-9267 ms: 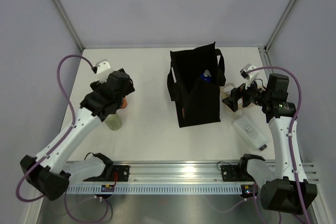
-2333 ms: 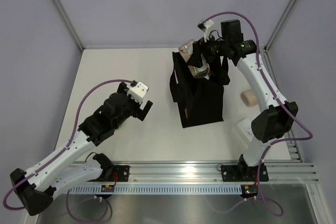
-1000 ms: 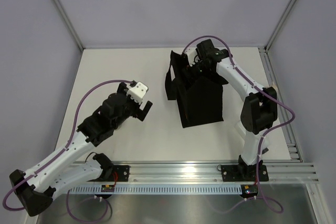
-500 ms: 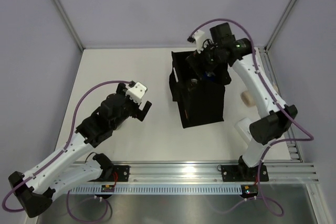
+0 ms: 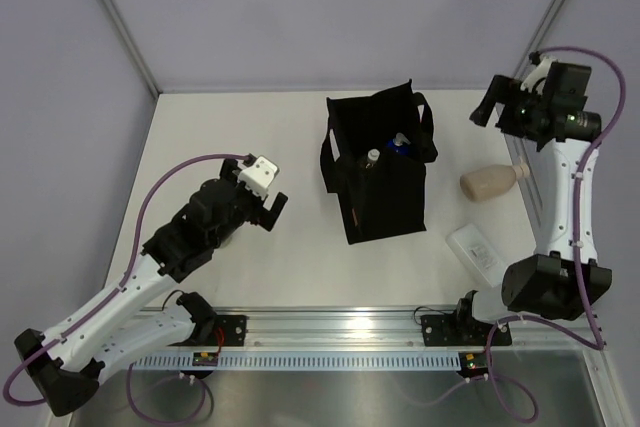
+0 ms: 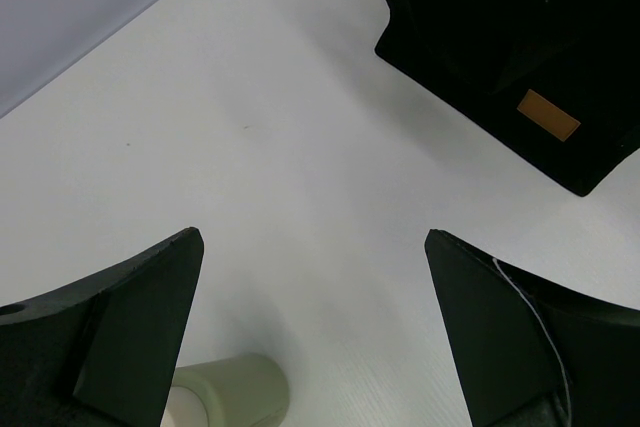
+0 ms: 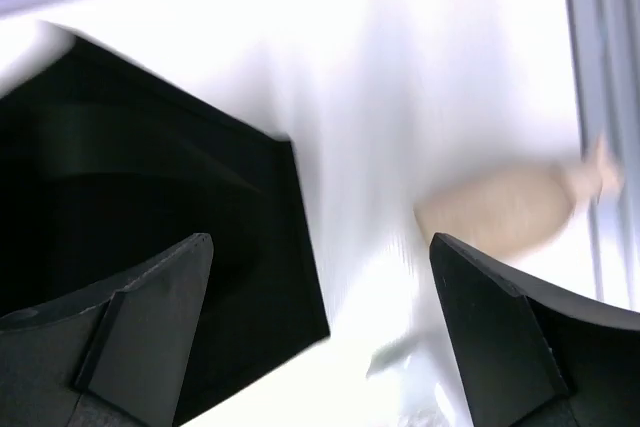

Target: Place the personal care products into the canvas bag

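Note:
The black canvas bag (image 5: 375, 182) stands upright mid-table with its mouth open; a blue bottle (image 5: 397, 144) and a white-capped bottle (image 5: 372, 156) show inside it. A beige bottle (image 5: 490, 182) lies to the right of the bag, and a flat white bottle (image 5: 476, 252) lies nearer the front. My right gripper (image 5: 497, 109) hangs open and empty, high at the back right, with the bag (image 7: 150, 177) and the beige bottle below it. Left of the bag, my left gripper (image 5: 270, 212) is open above the table, over a pale cream bottle (image 6: 232, 399). The bag's orange label (image 6: 548, 114) faces it.
A metal rail (image 5: 330, 332) runs along the near edge, with both arm bases on it. Grey walls enclose the table on the left, back and right. A frame post (image 5: 530, 52) stands close to the right gripper.
My right gripper has opened, left a bottle in the bag, and swung up and away to the back right. The left arm has moved a short way across the table.

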Available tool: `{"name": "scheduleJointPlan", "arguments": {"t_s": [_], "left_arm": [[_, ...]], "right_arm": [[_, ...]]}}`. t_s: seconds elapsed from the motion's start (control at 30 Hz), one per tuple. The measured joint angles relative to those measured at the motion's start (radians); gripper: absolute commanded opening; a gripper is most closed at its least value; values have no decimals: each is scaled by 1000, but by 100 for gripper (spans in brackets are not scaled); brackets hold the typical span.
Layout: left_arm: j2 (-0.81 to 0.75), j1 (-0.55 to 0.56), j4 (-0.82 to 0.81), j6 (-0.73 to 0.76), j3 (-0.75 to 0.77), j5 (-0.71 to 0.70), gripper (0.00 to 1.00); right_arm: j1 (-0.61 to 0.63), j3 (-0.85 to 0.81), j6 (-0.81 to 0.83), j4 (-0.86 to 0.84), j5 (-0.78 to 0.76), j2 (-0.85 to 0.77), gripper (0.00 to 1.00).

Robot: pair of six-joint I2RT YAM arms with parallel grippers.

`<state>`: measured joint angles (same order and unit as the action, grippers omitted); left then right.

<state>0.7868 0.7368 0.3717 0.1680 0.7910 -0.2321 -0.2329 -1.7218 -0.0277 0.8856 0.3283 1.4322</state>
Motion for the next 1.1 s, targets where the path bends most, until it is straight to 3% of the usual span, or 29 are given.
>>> {"name": "scheduleJointPlan", "arguments": {"t_s": [0.13, 0.27, 0.43, 0.7, 1.1], "left_arm": [[0, 0, 0, 0, 0, 1, 99], [-1, 0, 0, -1, 0, 5, 99], [-1, 0, 0, -4, 0, 15, 99], [0, 0, 0, -4, 0, 17, 99], [18, 0, 1, -3, 0, 17, 99]], "right_arm": [[-8, 299, -137, -43, -156, 6, 99], [-8, 418, -258, -49, -332, 14, 100], [-59, 410, -350, -92, -374, 80, 99], [-95, 334, -442, -127, -369, 388, 99], [-98, 234, -504, -194, -371, 538, 94]]}}
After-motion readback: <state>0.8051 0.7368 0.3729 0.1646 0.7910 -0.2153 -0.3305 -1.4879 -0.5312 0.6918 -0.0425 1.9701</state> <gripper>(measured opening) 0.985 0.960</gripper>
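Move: The beige bottle lies on the table about 8 cm to the right of the right hand, roughly level with it in reach and some 30 cm below. The white bottle is about 20 cm nearer the base and 3 cm right, equally low; the canvas bag stands about 22 cm left, level in reach, 24 cm down. From the left hand the beige bottle is some 12 cm ahead and 58 cm right. Right hand drops some 28 cm, drifting right, turning 40 degrees clockwise and tipping down, open fingers straddling the beige bottle. ##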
